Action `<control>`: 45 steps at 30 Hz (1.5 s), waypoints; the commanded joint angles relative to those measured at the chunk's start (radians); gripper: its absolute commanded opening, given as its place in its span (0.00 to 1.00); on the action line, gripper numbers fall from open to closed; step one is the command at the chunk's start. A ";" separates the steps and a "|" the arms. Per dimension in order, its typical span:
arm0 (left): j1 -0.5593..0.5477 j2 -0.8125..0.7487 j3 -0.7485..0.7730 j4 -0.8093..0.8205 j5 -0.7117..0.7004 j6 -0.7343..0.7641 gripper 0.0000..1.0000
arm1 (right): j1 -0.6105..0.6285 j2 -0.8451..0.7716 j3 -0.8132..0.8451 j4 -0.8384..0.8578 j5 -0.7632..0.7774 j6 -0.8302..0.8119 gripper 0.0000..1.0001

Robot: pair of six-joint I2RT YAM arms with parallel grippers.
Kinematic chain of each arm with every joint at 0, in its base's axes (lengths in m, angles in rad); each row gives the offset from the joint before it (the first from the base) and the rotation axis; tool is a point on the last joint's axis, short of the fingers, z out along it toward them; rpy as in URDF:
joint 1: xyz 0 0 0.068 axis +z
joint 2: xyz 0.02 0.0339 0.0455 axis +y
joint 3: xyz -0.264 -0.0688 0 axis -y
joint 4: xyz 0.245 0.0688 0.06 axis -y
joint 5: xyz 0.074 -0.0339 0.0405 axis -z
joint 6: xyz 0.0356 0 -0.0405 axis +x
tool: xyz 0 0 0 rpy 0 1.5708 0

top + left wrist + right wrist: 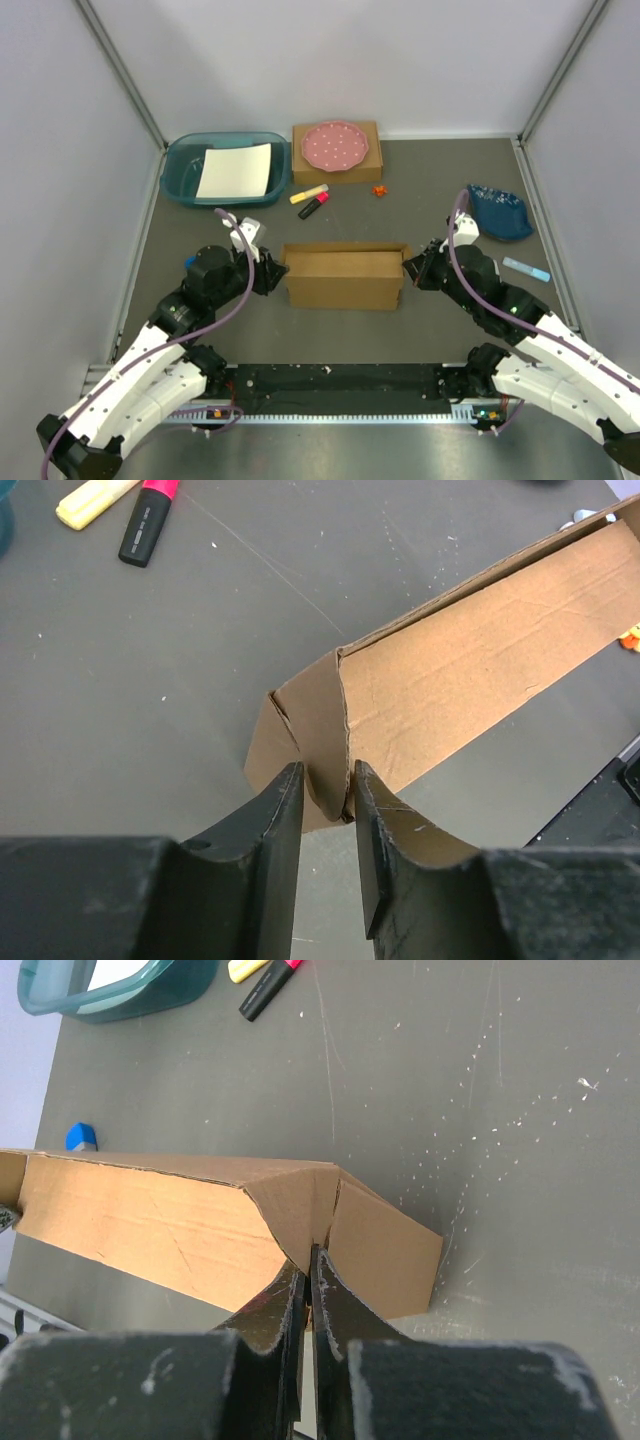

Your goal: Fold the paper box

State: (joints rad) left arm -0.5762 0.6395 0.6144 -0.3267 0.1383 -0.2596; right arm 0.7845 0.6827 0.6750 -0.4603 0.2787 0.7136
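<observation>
The paper box (345,278) is held up above the middle of the table as a long, low brown cardboard shape with its end flaps folded in. My left gripper (270,270) is at its left end. In the left wrist view the gripper (328,775) is open, and a rounded end tab of the box (480,670) sits loosely between the fingers. My right gripper (415,268) is at the right end. In the right wrist view it (308,1255) is shut, its tips against the seam of the end flaps of the box (150,1225).
At the back left a teal bin (225,168) holds a white sheet. Beside it a smaller box carries a pink dotted plate (336,148). A yellow marker (308,193) and a pink one (313,205) lie behind the paper box. A blue cloth (500,212) lies at the right.
</observation>
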 commanded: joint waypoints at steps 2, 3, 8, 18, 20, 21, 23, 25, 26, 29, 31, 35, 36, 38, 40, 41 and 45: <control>-0.004 -0.017 0.001 0.002 -0.017 0.010 0.27 | 0.025 0.034 -0.031 -0.140 -0.079 -0.013 0.00; -0.002 -0.026 0.001 0.005 -0.022 0.008 0.26 | 0.025 0.032 -0.029 -0.138 -0.081 -0.013 0.00; -0.004 -0.043 0.015 0.025 -0.034 0.006 0.29 | 0.025 0.032 -0.029 -0.138 -0.084 -0.014 0.00; -0.004 -0.026 0.019 0.031 -0.034 0.002 0.20 | 0.025 0.029 -0.034 -0.140 -0.082 -0.014 0.00; -0.004 -0.032 0.019 0.035 -0.032 0.000 0.13 | 0.025 0.029 -0.037 -0.140 -0.082 -0.014 0.00; -0.004 -0.034 0.022 0.037 -0.031 -0.001 0.08 | 0.025 0.029 -0.038 -0.140 -0.082 -0.013 0.00; -0.002 -0.038 0.031 0.038 -0.028 -0.007 0.01 | 0.025 0.029 -0.040 -0.140 -0.082 -0.013 0.00; -0.004 -0.041 0.038 0.040 -0.026 -0.023 0.00 | 0.025 0.028 -0.040 -0.140 -0.082 -0.013 0.00; -0.004 -0.043 0.039 0.049 -0.020 -0.026 0.00 | 0.025 0.028 -0.040 -0.140 -0.082 -0.011 0.00; -0.004 -0.044 0.045 0.057 -0.019 -0.059 0.00 | 0.025 0.028 -0.040 -0.140 -0.084 -0.009 0.00; -0.004 -0.046 0.053 0.063 -0.014 -0.076 0.00 | 0.025 0.028 -0.041 -0.140 -0.085 -0.008 0.00; -0.004 -0.041 0.054 0.078 0.007 -0.156 0.00 | 0.024 0.028 -0.043 -0.140 -0.088 -0.005 0.00; -0.004 -0.040 0.056 0.084 0.027 -0.168 0.00 | 0.025 0.028 -0.043 -0.140 -0.090 -0.006 0.00; -0.004 -0.032 0.056 0.090 0.044 -0.202 0.00 | 0.025 0.026 -0.043 -0.140 -0.088 -0.005 0.00; -0.002 -0.021 0.058 0.097 0.060 -0.217 0.00 | 0.025 0.026 -0.043 -0.140 -0.088 -0.005 0.00; -0.004 -0.018 0.058 0.097 0.063 -0.230 0.00 | 0.025 0.026 -0.045 -0.140 -0.088 -0.005 0.00; -0.004 -0.014 0.044 0.101 0.067 -0.247 0.00 | 0.027 0.026 -0.045 -0.140 -0.088 -0.005 0.00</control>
State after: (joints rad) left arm -0.5728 0.6220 0.6212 -0.3309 0.1154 -0.4377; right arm 0.7856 0.6827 0.6746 -0.4606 0.2672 0.7074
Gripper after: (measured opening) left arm 0.018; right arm 0.008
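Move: The box's left end flap stands right between the open left fingers, with no gap ahead or to either side. From that hand, the box's middle is about 15 cm to the right, level ahead and some 3 cm lower. The pink-capped marker lies on the table roughly 22 cm ahead, 5 cm right and 17 cm below. The right fingers already hold the box's right end flap; the left flap is about 30 cm to their left, level ahead. Keep the left gripper at the box's left corner, easing it less than 1 cm up and left with the fingers astride the end flap, then shut them to pinch the cardboard. Once they are shut, roll the wrist about 10 degrees, counter-clockwise as seen from behind the hand, keeping the pinch. Hold the right gripper still, shut on the right end flap. ##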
